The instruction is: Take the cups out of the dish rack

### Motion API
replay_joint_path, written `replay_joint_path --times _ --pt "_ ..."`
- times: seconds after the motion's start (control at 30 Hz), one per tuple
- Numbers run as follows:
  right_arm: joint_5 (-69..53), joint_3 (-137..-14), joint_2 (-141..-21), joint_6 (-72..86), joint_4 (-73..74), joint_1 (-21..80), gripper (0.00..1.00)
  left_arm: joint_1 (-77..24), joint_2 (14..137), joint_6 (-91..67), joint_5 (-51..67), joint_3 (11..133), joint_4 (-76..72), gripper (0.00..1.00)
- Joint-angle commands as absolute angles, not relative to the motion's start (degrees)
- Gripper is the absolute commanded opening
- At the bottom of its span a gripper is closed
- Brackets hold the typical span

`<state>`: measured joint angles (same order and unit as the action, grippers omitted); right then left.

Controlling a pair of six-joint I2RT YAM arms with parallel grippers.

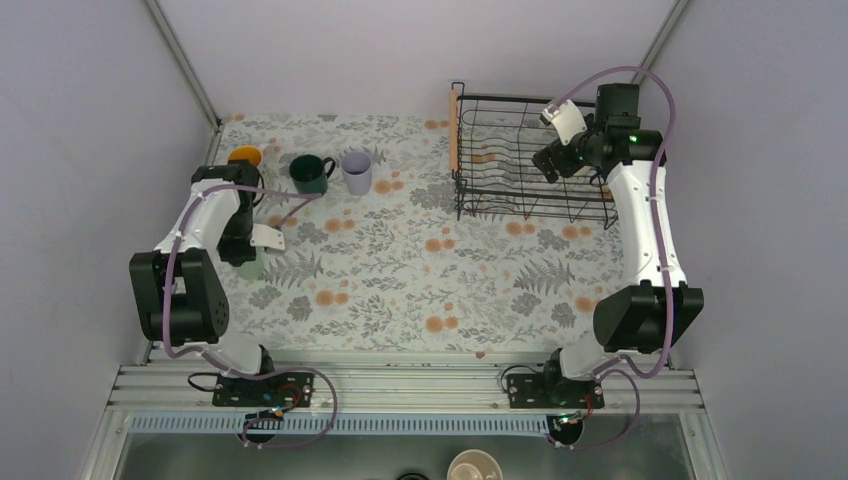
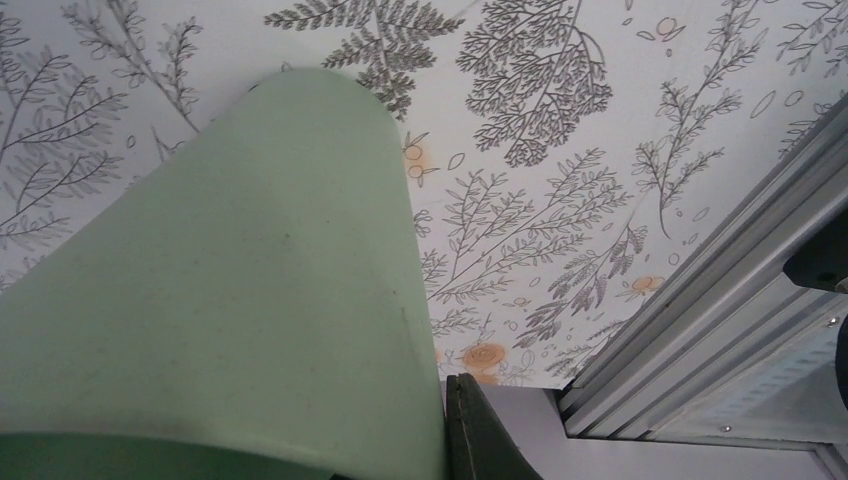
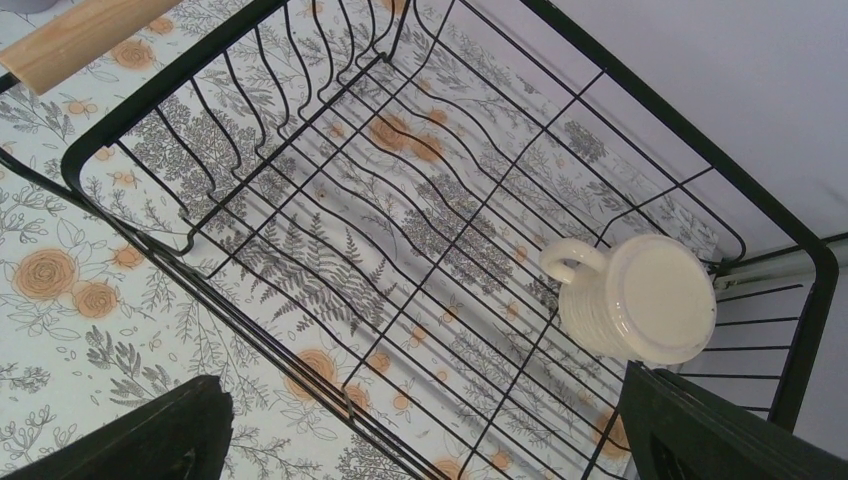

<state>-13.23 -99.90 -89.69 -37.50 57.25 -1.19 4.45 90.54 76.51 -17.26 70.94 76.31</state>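
My left gripper (image 1: 247,252) is shut on the mint green cup (image 2: 230,280), whose side fills the left wrist view; one dark finger (image 2: 485,435) presses against it, low over the floral cloth at the table's left. The floral mug with its orange inside (image 1: 245,157), the dark green mug (image 1: 310,174) and the lavender tumbler (image 1: 356,172) stand in a row at the back left. My right gripper (image 3: 430,440) hangs open over the black wire dish rack (image 1: 500,200). A cream mug (image 3: 635,297) sits upside down inside the dish rack (image 3: 300,120), close to my right finger (image 3: 720,430).
The rack has a light wooden handle (image 1: 455,130) on its left side and stands at the back right near the wall. An aluminium rail (image 1: 400,385) runs along the near edge. A tan cup (image 1: 474,468) lies in the metal trough below it.
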Motion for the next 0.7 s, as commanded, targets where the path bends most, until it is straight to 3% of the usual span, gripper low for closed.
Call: replay_joint_path --times 0.0,0.2,0.33,0.67 --pt "-12.35 -99.21 -88.42 -38.17 55.34 -0.95 1.00 5.64 92.33 75.14 -16.69 72.02 75.70 0.03" --pt "-12.68 -99.92 -88.87 -37.90 55.71 -0.94 1.00 6.63 96.05 71.43 -16.44 74.40 75.13 0.26" --pt "-12.82 -99.93 -89.10 -37.71 55.79 -0.92 1.00 6.68 95.37 72.03 -16.75 76.05 75.41 0.54" --pt "-9.89 -102.41 -89.96 -36.28 55.55 -0.93 1.00 6.40 90.18 76.54 -21.42 92.51 77.78 0.67"
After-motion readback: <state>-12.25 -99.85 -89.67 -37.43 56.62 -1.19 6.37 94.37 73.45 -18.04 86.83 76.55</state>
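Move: My left hand holds the pale green cup by its rim; the patch of table it is headed for lies about 11 cm below, some 2 cm ahead and 1 cm to the left. The orange-lined mug stands about 20 cm ahead of this hand, neither left nor right of it; the dark green mug about 18 cm ahead and 12 cm right. From my right hand the patch is about 61 cm left, 15 cm back and 30 cm below. I lower the pale green cup the last 1.5 cm or so onto the table with my left hand, easing it slightly forward and left, and open the fingers well apart to let go of its rim. Then I lift away faster, up about 7 cm and forward towards the orange-lined mug, the fingertips swinging forward a little over 10 degrees. ##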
